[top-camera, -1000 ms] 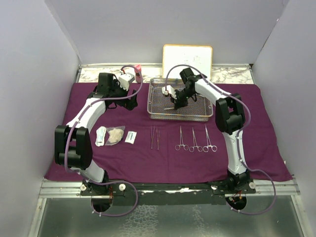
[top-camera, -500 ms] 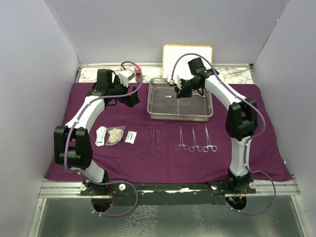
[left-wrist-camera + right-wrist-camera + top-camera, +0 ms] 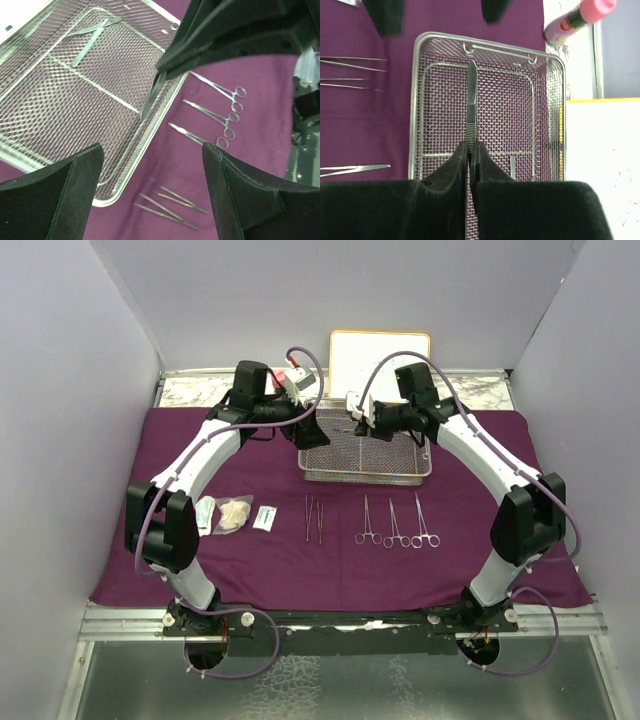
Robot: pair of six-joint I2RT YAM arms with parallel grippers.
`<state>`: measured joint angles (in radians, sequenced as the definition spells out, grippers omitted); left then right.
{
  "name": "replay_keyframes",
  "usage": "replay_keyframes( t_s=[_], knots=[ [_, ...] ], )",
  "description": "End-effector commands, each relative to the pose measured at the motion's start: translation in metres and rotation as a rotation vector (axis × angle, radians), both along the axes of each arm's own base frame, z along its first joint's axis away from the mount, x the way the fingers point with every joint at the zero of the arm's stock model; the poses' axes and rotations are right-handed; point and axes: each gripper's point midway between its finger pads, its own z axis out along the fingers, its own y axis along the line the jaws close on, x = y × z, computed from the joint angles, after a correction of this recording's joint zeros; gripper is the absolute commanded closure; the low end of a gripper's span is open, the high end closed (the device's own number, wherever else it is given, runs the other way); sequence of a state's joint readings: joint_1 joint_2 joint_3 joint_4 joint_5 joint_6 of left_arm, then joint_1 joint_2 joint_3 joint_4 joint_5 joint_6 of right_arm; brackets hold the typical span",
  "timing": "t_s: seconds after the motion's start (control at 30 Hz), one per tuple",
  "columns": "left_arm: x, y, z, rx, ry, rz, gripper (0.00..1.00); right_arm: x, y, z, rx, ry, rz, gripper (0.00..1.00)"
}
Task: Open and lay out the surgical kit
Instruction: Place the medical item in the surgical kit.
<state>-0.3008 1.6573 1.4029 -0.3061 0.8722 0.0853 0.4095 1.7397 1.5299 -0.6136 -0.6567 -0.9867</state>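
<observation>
The surgical kit's dark purple cloth (image 3: 340, 560) lies spread on the table. On it stands the silver mesh tray (image 3: 415, 472), with three clamps (image 3: 396, 526) and two forceps (image 3: 313, 519) laid in front, and gauze and small packets (image 3: 235, 513) at the left. My right gripper (image 3: 470, 145) hovers over the tray (image 3: 440, 125), shut on a slim steel scalpel (image 3: 471, 95). My left gripper (image 3: 151, 150) hangs open over the tray's left rim (image 3: 145, 135), holding nothing. Two more steel tools lie in the tray.
A framed whiteboard (image 3: 380, 355) leans at the back behind the tray. A small pink-capped bottle (image 3: 580, 15) lies beside the tray's back left corner. Grey walls close in both sides and the back.
My left arm has swung right from the cloth's back left to the tray's left edge. My right gripper has lifted the scalpel out of the tray and drawn back.
</observation>
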Motion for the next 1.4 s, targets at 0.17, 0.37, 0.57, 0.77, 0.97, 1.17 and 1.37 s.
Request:
replay_keyframes(
  t_s=[0.17, 0.37, 0.57, 0.77, 0.97, 1.17, 1.37],
  knots=[
    [-0.010, -0.038, 0.007, -0.125, 0.231, -0.112, 0.41, -0.041, 0.011, 0.028, 0.058, -0.040, 0.057, 0.99],
    [-0.015, -0.047, -0.001, -0.144, 0.330, -0.144, 0.56, -0.047, 0.011, 0.025, 0.047, -0.045, 0.060, 0.99],
    [-0.021, -0.052, -0.003, -0.146, 0.352, -0.166, 0.63, -0.050, 0.010, 0.018, 0.039, -0.046, 0.064, 0.99],
    [-0.026, -0.053, -0.009, -0.137, 0.376, -0.176, 0.70, -0.049, 0.009, 0.018, 0.033, -0.053, 0.058, 0.99],
    [-0.028, -0.053, -0.013, -0.129, 0.389, -0.181, 0.72, -0.048, 0.009, 0.019, 0.032, -0.059, 0.056, 0.99],
    [-0.029, -0.053, -0.014, -0.127, 0.392, -0.181, 0.76, -0.049, 0.009, 0.017, 0.027, -0.060, 0.062, 0.99],
    [-0.029, -0.053, -0.014, -0.126, 0.385, -0.188, 0.87, -0.049, 0.009, 0.014, 0.025, -0.058, 0.065, 0.99]
  ],
)
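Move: My right hand holds the long tweezers, whose middle lies about 7 cm to the right of my left hand, 2 ahead and 3 lower; from my right hand it is some 2 cm left and 1 lower. My open left gripper is about 10 cm left of my right hand, 2 behind, 2 higher. The tray's middle is roughly 6 cm ahead of my right hand, 3 right and 17 below; the laid-out tweezers lie 15 cm back, 11 left, 19 below. To pass the tweezers across above the tray, I draw my right hand back about 5 cm with its grip kept shut, then hold it still. My left hand goes right some 5 cm, back and slightly down to the tweezers' free end, rolling about 25 degrees so its forward side dips, and closes from wide open to nearly shut, pinching that end. ##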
